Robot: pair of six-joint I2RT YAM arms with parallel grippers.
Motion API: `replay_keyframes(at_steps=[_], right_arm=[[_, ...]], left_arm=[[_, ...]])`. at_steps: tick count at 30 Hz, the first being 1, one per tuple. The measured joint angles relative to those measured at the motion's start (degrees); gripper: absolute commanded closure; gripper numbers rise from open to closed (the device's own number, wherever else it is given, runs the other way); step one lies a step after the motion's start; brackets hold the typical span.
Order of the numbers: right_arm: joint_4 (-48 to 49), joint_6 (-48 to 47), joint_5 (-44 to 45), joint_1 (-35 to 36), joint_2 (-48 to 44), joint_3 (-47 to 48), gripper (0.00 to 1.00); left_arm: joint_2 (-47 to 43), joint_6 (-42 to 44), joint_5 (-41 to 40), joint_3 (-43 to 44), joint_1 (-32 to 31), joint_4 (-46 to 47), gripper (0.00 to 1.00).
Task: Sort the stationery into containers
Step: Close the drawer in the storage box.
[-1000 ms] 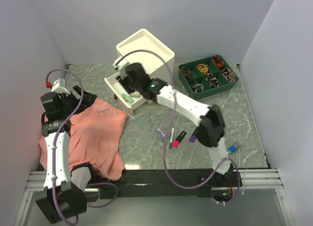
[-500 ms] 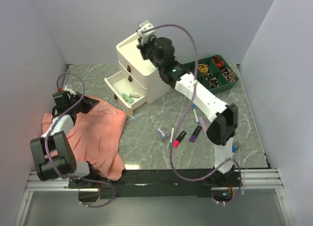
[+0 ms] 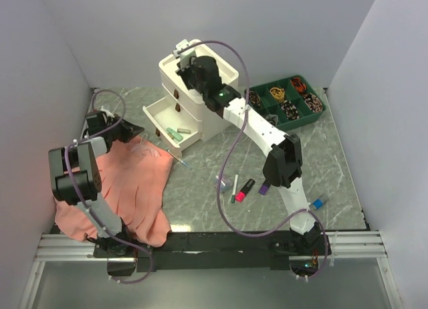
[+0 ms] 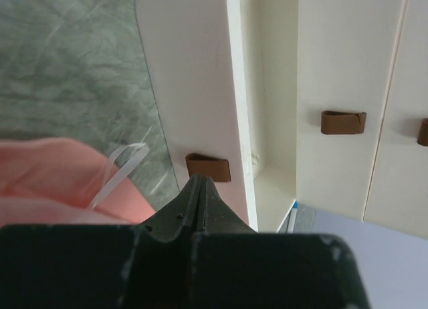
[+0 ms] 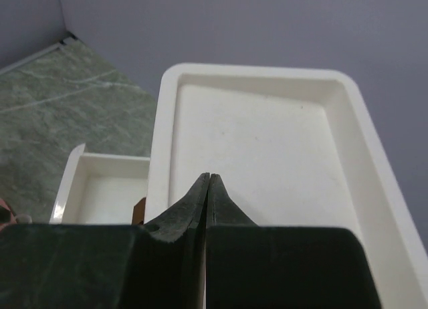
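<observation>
The cream-white cabinet (image 3: 210,122) stands at the back with its bottom drawer (image 3: 155,118) pulled out; a green-capped marker (image 3: 179,132) lies in the drawer. My right gripper (image 3: 188,69) hangs shut and empty over the recessed top (image 5: 267,135). My left gripper (image 3: 138,130) is shut and empty, its tip (image 4: 200,182) just short of the brown handle (image 4: 208,167) on the open drawer's front. Loose on the table lie a pen (image 3: 235,187), a pink highlighter (image 3: 245,190), a purple highlighter (image 3: 263,187), a thin pen (image 3: 182,162) and a blue piece (image 3: 319,202).
A salmon-pink cloth (image 3: 127,188) covers the left side under my left arm, with a white plastic strip (image 4: 120,172) on it. A green compartment tray (image 3: 262,108) with mixed small items stands at the back right. Walls close in on three sides.
My right arm rose from the open drawer to above the cabinet top and shut. My left gripper swung toward the drawer front and shut.
</observation>
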Motion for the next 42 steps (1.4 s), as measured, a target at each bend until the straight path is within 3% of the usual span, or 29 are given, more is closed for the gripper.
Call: replay_keyframes(at_steps=[9, 21, 42], right_arm=[[-1.49, 0.39, -0.44, -0.76, 0.68, 3.13, 1.00], [-6.19, 0.96, -2.16, -1.84, 2.67, 1.81, 1.00], [-6.08, 1.77, -4.52, -1.84, 2.89, 1.66, 1.00]], left_arm=[[10.10, -2.51, 1.36, 6.78, -4.20, 0.61, 0.99], [14.78, -5.77, 2.29, 10.54, -8.52, 2.27, 0.99], [25.00, -14.21, 3.21, 19.17, -14.05, 10.14, 0.99]])
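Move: The bottom drawer of the storage box stands open: its brown handle is about 4 cm ahead of the left hand, 6 cm to its right and 4 cm lower. The middle drawer handle is some 9 cm ahead, 13 right and 3 higher; the green item in the drawer is 3 ahead, 12 right. From the right hand, the box's top tray is centred 6 cm ahead, 1 right, 5 below; the bottom handle is 3 back, 11 left, 26 below. With fingers still shut, the left hand goes about 12 cm right and 8 cm forward, sinking 4 cm early on and turning slightly clockwise, until its tips meet the open bottom drawer's front beside the handle and push it along into the box. The shut right hand first rises a little, then comes down to end about 4 cm lower on the front part of the top tray, and holds there. ##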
